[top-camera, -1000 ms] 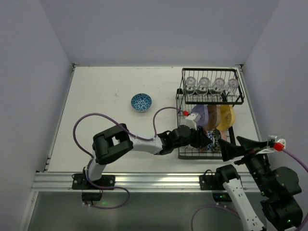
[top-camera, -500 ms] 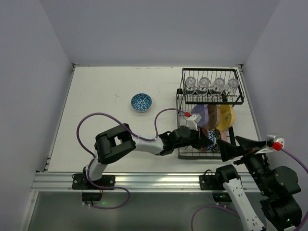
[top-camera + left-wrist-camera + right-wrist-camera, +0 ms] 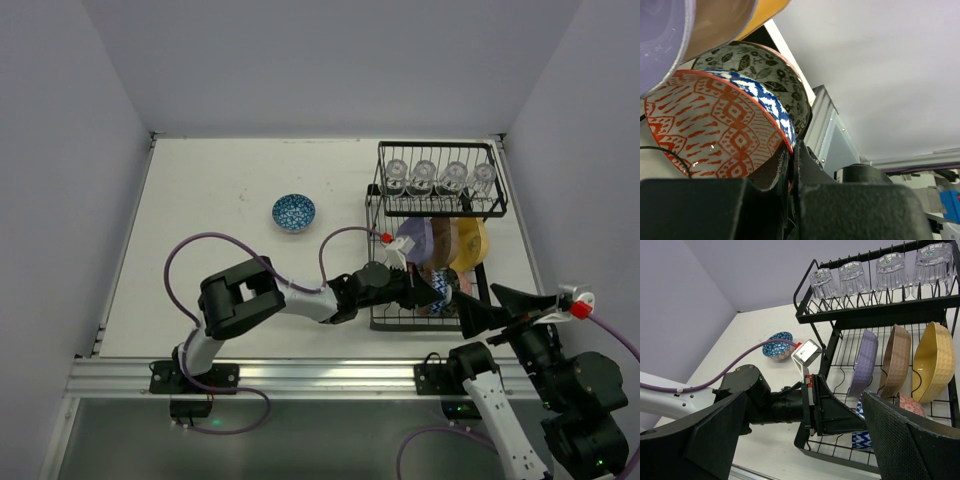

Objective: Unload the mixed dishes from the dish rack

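The black wire dish rack (image 3: 372, 215) stands at the right of the table. Several clear glasses (image 3: 422, 176) sit upside down on its upper shelf. On the lower tier a lavender bowl (image 3: 864, 362), a brown bowl (image 3: 894, 360) and a yellow bowl (image 3: 935, 362) stand on edge. My left gripper (image 3: 792, 150) reaches into the lower tier and is shut on the rim of a bowl (image 3: 715, 130), orange-patterned inside and blue and white outside. A leaf-patterned bowl (image 3: 765, 75) stands just behind it. My right gripper (image 3: 802, 405) hovers open in front of the rack, holding nothing.
A blue patterned bowl (image 3: 293, 211) sits upright on the white table left of the rack. The left arm's purple cable (image 3: 190, 250) loops over the table. Walls close in the back and both sides. A metal rail (image 3: 300, 375) runs along the near edge.
The left gripper has closed onto the rim of the orange and blue bowl after sliding slightly deeper into the rack. The right arm has barely moved.
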Tool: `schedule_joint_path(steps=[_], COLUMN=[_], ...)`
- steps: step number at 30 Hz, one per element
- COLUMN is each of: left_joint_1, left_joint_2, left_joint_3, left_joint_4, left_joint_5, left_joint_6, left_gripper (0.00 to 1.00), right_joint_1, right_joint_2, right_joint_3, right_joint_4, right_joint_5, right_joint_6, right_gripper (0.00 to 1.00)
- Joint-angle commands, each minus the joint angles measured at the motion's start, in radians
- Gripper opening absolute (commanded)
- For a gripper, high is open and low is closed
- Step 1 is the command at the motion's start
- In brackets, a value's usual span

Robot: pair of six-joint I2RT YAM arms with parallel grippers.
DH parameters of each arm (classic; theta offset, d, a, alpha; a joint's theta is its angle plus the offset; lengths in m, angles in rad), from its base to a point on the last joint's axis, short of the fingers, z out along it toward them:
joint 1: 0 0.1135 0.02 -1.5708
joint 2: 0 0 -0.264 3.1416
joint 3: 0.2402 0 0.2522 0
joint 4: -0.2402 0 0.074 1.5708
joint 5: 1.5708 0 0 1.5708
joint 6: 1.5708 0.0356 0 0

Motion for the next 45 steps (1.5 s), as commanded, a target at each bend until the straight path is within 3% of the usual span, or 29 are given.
schedule_joint_path(steps=[1, 33, 35, 41, 45], left_joint_1=[0.001, -0.039, -0.045, -0.099, -0.104], left_joint_2=[0.004, -0.214, -0.258, -0.447, -0.574], left_joint_3=[-0.019, -0.147, -0.16, -0.181, -0.191], left_joint_4=[0.193, 0.33, 0.282, -0.098, -0.429], left_joint_5=[0.05, 0.049, 0.0, -0.244, -0.404], left_joint_6=[-0.03, 0.117, 0.14, 0.293, 0.306], left_gripper=[0.0, 0.0, 0.0, 0.0, 0.0], right_joint_1=[0.002, 0.001, 0.001, 0.001, 0.001], right_joint_2=[-0.007, 0.034, 0.034, 0.048, 0.053], right_joint_3=[0.006, -0.007, -0.002, 0.033, 0.046], right_joint_4=[0.029, 0.032, 0.028, 0.003, -0.003], right_joint_5=[-0.003, -0.008, -0.002, 0.036, 0.043], right_joint_6=[-0.01, -0.012, -0.012, -0.033, -0.044], right_gripper=[0.99, 0.99, 0.99, 0.99, 0.99])
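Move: In the rack, the left hand already pinches the rim of the blue-white bowl with the red inside. The teal bowl on the open table lies about 17 cm ahead of this hand, 30 cm to its left and 8 cm lower. The floral bowl stands some 4 cm to the hand's right and 2 cm ahead; the purple bowl is roughly 11 cm ahead and 5 cm left. From the right hand, the teal bowl lies about 26 cm ahead, 32 cm left and 29 cm below. Keeping its pinch on the blue-white bowl's rim, the left hand first eases back and left a couple of centimetres, close to level, then lifts steeply and finally swings left while still climbing, away from the floral bowl: about 10 cm up, 7 cm left and 3 cm back altogether. The wrist rolls some 15 degrees, its forward side rising. ##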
